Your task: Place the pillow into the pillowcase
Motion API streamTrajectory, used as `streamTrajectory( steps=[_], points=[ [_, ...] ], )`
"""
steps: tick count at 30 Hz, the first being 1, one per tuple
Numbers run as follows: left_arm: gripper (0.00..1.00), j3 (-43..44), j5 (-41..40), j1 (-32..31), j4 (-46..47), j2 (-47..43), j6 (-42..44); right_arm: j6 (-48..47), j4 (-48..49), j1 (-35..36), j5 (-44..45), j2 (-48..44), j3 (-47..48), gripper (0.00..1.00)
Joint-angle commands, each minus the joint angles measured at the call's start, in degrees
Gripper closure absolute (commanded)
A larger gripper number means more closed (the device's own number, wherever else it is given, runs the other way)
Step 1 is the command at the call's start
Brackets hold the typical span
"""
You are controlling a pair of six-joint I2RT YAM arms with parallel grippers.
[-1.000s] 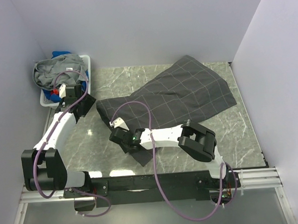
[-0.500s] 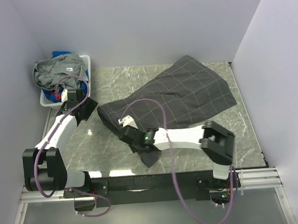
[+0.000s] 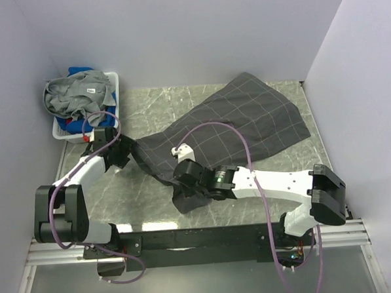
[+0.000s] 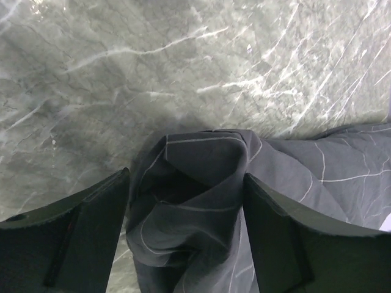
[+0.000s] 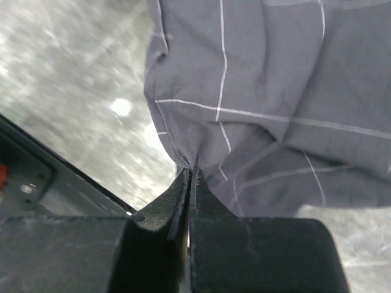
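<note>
The pillowcase (image 3: 246,117), dark charcoal with thin light grid lines, lies across the marble table from the far right toward the near left. My left gripper (image 3: 125,153) is at its left corner. In the left wrist view it (image 4: 186,204) stands open, with bunched pillowcase (image 4: 201,177) cloth between the two fingers (image 4: 91,232). My right gripper (image 3: 179,187) is at the near corner. In the right wrist view it (image 5: 192,174) is shut on a pinched fold of the pillowcase (image 5: 275,91). The pillow is out of view.
A white basket (image 3: 113,78) heaped with grey and blue clothes stands at the far left corner. Walls close the table in on the left, back and right. The black rail (image 3: 207,238) with the arm bases runs along the near edge.
My right gripper has shut on the pillowcase's near corner and shifted right with it. My left gripper has come down from beside the basket to the left corner and opened wider.
</note>
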Motion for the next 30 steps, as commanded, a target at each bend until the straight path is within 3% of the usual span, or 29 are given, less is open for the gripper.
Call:
streamTrajectory(
  steps=[1,11,19,22,23,25,26,30],
  points=[
    [0.21,-0.6,2.5,0.2,4.2,0.7,-1.0,2.1,-2.8,1.0,2.3,-2.0,-1.7,1.00],
    [0.26,-3.8,6.9,-0.1,9.8,3.8,-2.7,8.7,-11.4,1.9,6.7,-22.9,-10.4,1.00],
    [0.38,-5.4,8.1,-1.3,13.3,3.1,-4.4,9.1,-13.8,2.0,7.0,-24.3,-10.9,1.00],
    [0.61,-4.6,9.5,-1.4,14.0,4.0,-4.7,8.7,-15.2,2.0,7.3,-24.3,-10.1,1.00],
    [0.79,-4.1,10.2,-1.4,13.9,4.4,-4.6,8.6,-16.0,2.1,7.8,-24.2,-9.7,1.00],
    [0.95,-1.7,10.1,-1.4,12.6,4.7,-4.2,8.2,-18.7,2.0,8.9,-24.5,-8.3,1.00],
    [0.99,-0.5,9.7,-1.3,11.4,4.5,-3.9,7.7,-19.7,2.0,9.1,-25.0,-7.8,1.00],
    [0.99,10.3,6.5,-0.2,4.3,5.4,-1.4,6.5,-26.4,2.0,7.7,-26.2,-2.4,1.00]
  ],
)
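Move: Just right of the open left hand, about 3 cm off and 2 cm lower, is the left corner of the pillowcase; the clothes bin stands some 15 cm left and 17 cm ahead of that hand. The right hand already pinches the pillowcase's near edge; the spread body of the pillowcase, its middle, lies about 25 cm right, 20 cm ahead and 11 cm below. A loose flap hangs some 7 cm back, 2 cm right and 10 cm below it. Keeping its pinch on the near edge, the right hand draws the pillowcase about 11 cm to the right and some 3 cm back, dipping, rising, then easing partly down. Meanwhile the open left hand slides about 3.5 cm right and sinks over the left corner, rolling about 10 degrees with its left side down, shuts on the cloth and starts to lift. ##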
